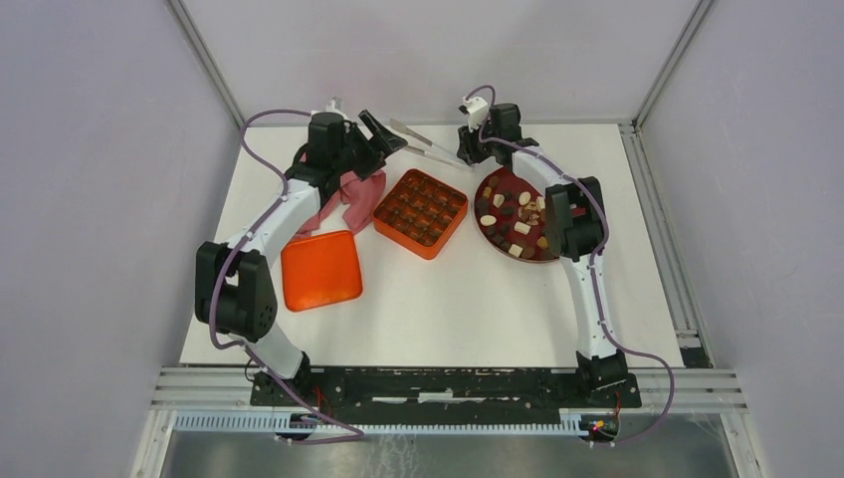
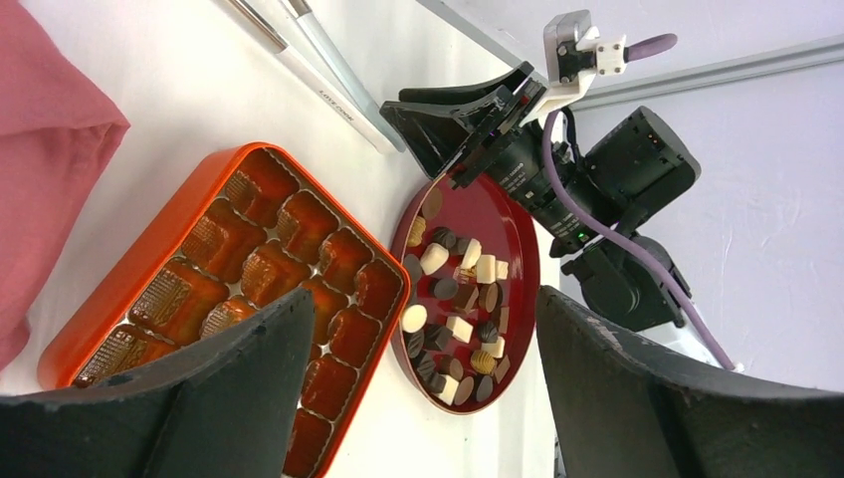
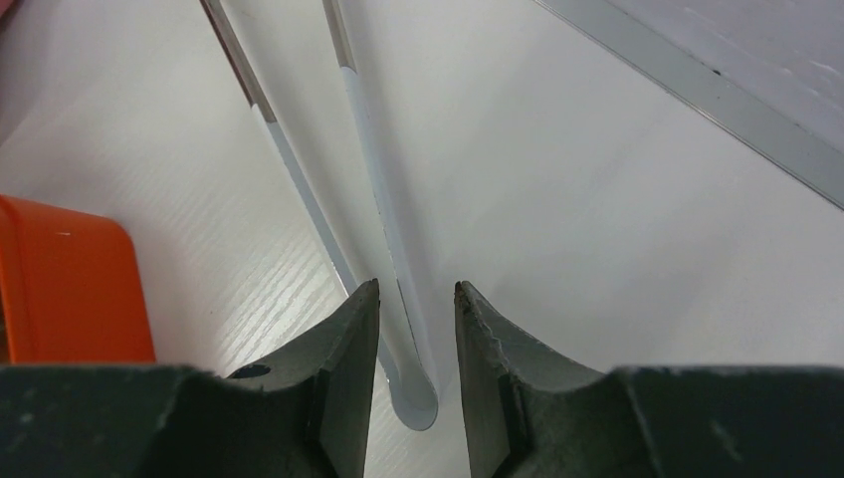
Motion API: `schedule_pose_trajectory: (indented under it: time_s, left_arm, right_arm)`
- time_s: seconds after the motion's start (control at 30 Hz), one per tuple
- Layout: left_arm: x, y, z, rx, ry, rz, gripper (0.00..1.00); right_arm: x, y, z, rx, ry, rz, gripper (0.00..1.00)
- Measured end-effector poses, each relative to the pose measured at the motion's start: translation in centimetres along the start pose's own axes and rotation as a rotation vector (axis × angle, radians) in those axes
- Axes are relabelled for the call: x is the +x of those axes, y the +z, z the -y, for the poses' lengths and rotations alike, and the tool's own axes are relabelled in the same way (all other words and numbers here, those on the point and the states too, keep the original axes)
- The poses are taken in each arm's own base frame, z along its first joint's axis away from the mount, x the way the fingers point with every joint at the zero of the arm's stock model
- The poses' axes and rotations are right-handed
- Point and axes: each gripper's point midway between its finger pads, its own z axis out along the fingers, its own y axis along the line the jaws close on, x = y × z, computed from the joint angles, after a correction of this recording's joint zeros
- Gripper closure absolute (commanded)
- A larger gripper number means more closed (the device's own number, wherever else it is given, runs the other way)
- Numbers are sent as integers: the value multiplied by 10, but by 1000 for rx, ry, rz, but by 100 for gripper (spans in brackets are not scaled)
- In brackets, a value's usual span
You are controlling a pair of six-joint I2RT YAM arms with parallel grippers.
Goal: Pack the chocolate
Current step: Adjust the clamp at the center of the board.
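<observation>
The chocolate [image 1: 515, 212], several dark, light brown and cream pieces, lies on a dark red round plate [image 1: 495, 181]. In the left wrist view it [image 2: 460, 304] shows on the plate [image 2: 518, 224]. The orange gridded box [image 1: 421, 212] stands left of the plate, its cells empty [image 2: 229, 284]. My right gripper [image 1: 464, 156] is low behind the plate, its jaws a little apart [image 3: 413, 289] around the joined end of white metal tongs [image 3: 410, 393], with a gap showing. My left gripper [image 1: 384, 133] is open and empty [image 2: 423, 299], raised behind the box.
The tongs [image 1: 423, 144] lie on the table behind the box, also seen in the left wrist view [image 2: 323, 70]. The orange lid [image 1: 320, 269] lies at front left. A pink cloth [image 1: 350, 197] lies under the left arm. A metal frame rail [image 3: 697, 90] edges the table at the back.
</observation>
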Motion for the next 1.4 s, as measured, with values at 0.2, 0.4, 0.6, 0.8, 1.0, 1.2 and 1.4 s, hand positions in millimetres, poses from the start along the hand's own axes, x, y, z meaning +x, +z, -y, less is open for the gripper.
schedule_pose_trajectory:
  time_s: [0.2,0.4,0.6,0.8,1.0,1.2,1.4]
  left_arm:
    - [-3,7,2,-1,-1,-4,15]
    - [-1,14,-3,-13,-6,-16,15]
    - [2,16,-4,-9,-7,-29,15]
    - [3,15,-3,-4,-7,-37,16]
    - [4,15,-3,-2,-7,-39,17]
    - [4,15,-2,0,-7,-39,17]
    - [7,16,-6,3,-7,-37,18]
  right_arm:
    - [1,5,4,16,5,13,63]
    - [5,7,5,19,4,8,65]
    - [6,8,6,25,-5,4,67]
    - [14,12,4,29,-19,-11,69]
    - [21,16,3,24,-40,-26,76]
    - [23,15,2,16,-89,-38,87]
    - [35,0,-2,11,-112,-97,88]
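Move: Just below the right hand lies the clamp: its middle is about 7 cm to the left, 3 cm ahead and 4 cm down, while its joined end is some 2–3 cm to the right. The chocolate box stands about 9 cm back and 9 cm left, the red plate about 9 cm back and 14 cm right. From the left hand, the clamp's middle is roughly 11 cm ahead, 9 cm right and 21 cm below. Sinking about 3 cm in two slow steps onto the clamp, the right hand closes its part-open fingers nearly shut and pinches the far leg close to the joined end. It then draws the clamp about 2 cm back and slightly right, tilting by some 10 degrees as it goes. ##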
